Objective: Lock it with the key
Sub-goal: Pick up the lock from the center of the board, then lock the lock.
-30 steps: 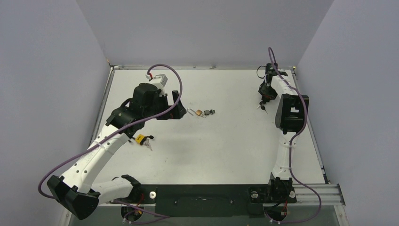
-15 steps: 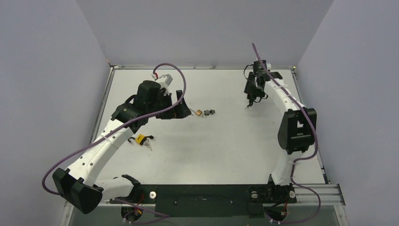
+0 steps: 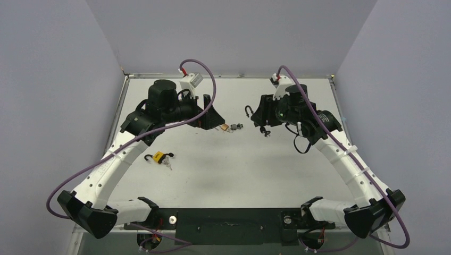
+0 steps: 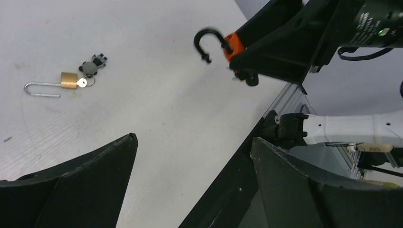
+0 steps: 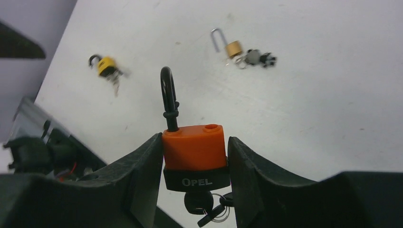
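My right gripper [image 5: 195,138] is shut on an orange padlock [image 5: 194,152] marked OPEL. Its black shackle [image 5: 168,97] stands open and a key with a bunch [image 5: 205,205] hangs from its underside. In the top view this gripper [image 3: 261,118] holds the lock above the table's far middle. My left gripper [image 4: 194,140] is open and empty, hovering just left of a brass padlock [image 3: 225,127] whose long shackle is open. That lock's grey keys [image 3: 237,126] lie beside it. The orange padlock [image 4: 229,42] also shows in the left wrist view.
A yellow padlock [image 3: 158,156] with keys lies on the table at the left, under my left arm. It also shows in the right wrist view [image 5: 106,65]. Grey walls close in the white table [image 3: 255,170] on three sides.
My right arm has swung from the far right corner to the table's middle, carrying the orange padlock. My left gripper has shifted a little right, towards the brass padlock.
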You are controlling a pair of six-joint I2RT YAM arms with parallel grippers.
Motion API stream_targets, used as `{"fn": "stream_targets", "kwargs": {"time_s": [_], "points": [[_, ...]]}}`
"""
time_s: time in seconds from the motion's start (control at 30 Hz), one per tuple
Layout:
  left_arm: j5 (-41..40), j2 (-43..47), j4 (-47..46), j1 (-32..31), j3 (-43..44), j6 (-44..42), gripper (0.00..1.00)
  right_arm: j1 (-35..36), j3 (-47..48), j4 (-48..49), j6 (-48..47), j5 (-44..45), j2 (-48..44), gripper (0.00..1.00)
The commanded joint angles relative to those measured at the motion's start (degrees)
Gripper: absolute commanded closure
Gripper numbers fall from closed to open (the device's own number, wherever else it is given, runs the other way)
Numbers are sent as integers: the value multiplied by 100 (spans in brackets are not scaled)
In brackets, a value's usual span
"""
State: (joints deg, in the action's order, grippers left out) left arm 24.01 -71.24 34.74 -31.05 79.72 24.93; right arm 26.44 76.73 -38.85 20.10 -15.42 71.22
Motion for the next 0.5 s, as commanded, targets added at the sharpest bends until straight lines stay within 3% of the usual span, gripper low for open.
{"fn": "stream_targets", "kwargs": {"time_s": [0.0,0.47], "points": [[1084,408,-682,-114,213,-556,12,546,-134,-14,-67,-1201,-663,100],[2549,571,-394,-520,268,-1330,34,1405,125,-122,180,-2248,-1202,100]]}}
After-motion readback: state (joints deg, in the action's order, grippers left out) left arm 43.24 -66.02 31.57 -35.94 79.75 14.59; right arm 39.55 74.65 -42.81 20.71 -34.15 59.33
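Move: The right hand already holds the orange lock between its pads; the open left gripper that it is brought to is about 16 cm to its left, 3 cm back and 4 cm higher. From the left hand, then, the orange lock is some 16 cm right, 3 cm ahead and 4 cm below. On the board, roughly 31 cm below the left hand, lie the brass padlock, 20 cm ahead and 5 cm right, and the grey bear keyring, 5 cm right of the padlock. Keeping its pinch on the orange lock, the right hand sweeps back about 15 cm, with some 5 cm to the left and 5 cm up, and swings about 30 degrees counter-clockwise so that the shackle comes round towards the left gripper. The left hand draws back too, about 8 cm, rising 5 cm and edging right towards the lock, while it turns some 25 degrees clockwise and its wide-open fingers narrow partway without closing on anything. ##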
